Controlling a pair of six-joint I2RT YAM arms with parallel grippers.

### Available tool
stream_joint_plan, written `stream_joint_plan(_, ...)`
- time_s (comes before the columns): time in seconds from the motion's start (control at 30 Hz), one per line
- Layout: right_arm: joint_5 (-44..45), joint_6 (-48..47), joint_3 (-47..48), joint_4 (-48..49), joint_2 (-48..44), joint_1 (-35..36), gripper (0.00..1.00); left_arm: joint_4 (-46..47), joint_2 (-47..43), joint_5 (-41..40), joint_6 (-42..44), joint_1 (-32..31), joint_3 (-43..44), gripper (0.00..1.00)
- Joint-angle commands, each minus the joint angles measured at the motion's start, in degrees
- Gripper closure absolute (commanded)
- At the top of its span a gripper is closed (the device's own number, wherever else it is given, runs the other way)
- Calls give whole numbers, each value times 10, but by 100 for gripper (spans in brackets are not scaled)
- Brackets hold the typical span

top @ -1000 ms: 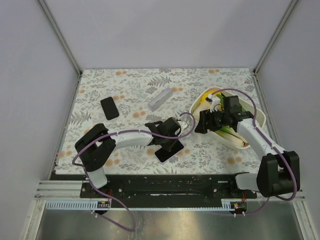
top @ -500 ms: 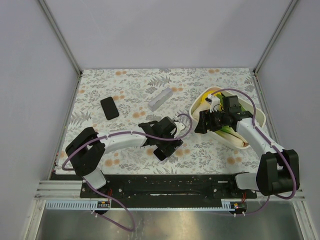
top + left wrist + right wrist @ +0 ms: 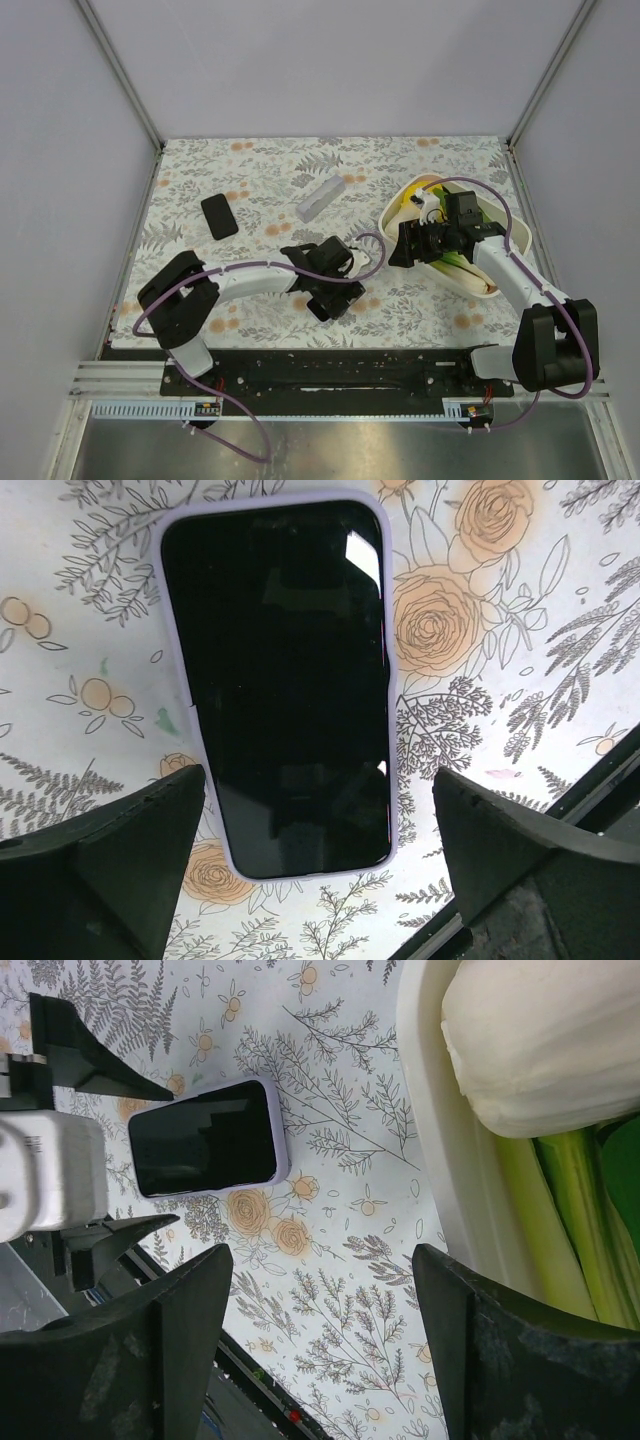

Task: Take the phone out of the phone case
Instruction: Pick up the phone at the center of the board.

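Note:
The phone (image 3: 285, 670) lies flat and screen-up on the floral table, its dark glass framed by the lavender phone case (image 3: 392, 680). My left gripper (image 3: 315, 780) hovers open just above the phone's near end, one finger on each side and neither touching it. In the top view the left gripper (image 3: 328, 285) covers most of the phone. The right wrist view shows the phone (image 3: 205, 1150) and its lavender rim to the left of my right gripper (image 3: 322, 1260). That gripper is open and empty over bare tablecloth, beside the bowl.
A white bowl (image 3: 521, 236) holding white and green vegetables (image 3: 540, 1040) sits at the right, under the right arm. A second black phone-shaped slab (image 3: 219, 216) and a grey bar (image 3: 320, 197) lie farther back. A black rail (image 3: 330, 370) runs along the table's near edge.
My left gripper has gone from shut to wide open and has shifted down and left over the phone. The right arm has not moved.

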Motion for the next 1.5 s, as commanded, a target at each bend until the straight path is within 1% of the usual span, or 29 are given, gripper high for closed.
stream_joint_plan(0.0, -15, -6, 8, 10, -13, -2, 19, -10, 22, 40, 0, 7, 28, 1)
stream_joint_plan(0.47, -25, -5, 12, 9, -7, -2, 19, 0, 63, 12, -5, 11, 43, 1)
stream_joint_plan(0.67, -22, -5, 11, 10, -9, -2, 19, 11, 83, -18, -16, 0, 52, 1)
stream_joint_plan(1.1, -17, -9, 11, 8, -7, -5, 19, 28, 104, -66, -29, -9, 4, 2)
stream_joint_plan(1.13, -18, -8, 11, 9, -8, -6, 19, 29, 108, -69, -30, -9, 3, 4)
stream_joint_plan(1.27, -14, -13, 8, 6, -10, -13, 19, 33, 114, -66, -29, -10, -2, 17)
stream_joint_plan(1.47, -21, -13, 10, 3, -2, -23, 19, 33, 108, -61, -18, -10, -4, 41)
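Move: The phone in its case lies almost under the open left hand, its middle about 3 cm ahead, 2 cm to the right and 3 cm below. From that hand the vegetable bowl's middle is some 25 cm ahead and 38 cm to the right, at much the same height, and the grey box is roughly 40 cm ahead and 4 cm to the left, down on the table. From the right hand the phone is about 5 cm back, 16 cm to the left and 10 cm down. The left hand, fingers wide open, first sinks about 1.5 cm to bring its tips down astride the phone's long sides, then slides roughly 3 cm forward and to the right along the phone towards its middle, creeping slightly lower on the way. Near the end the wrist tilts back only some 5 degrees and the fingers close by about a fifth of their opening until both tips pinch the edges of the lilac case, where the closing stalls. ##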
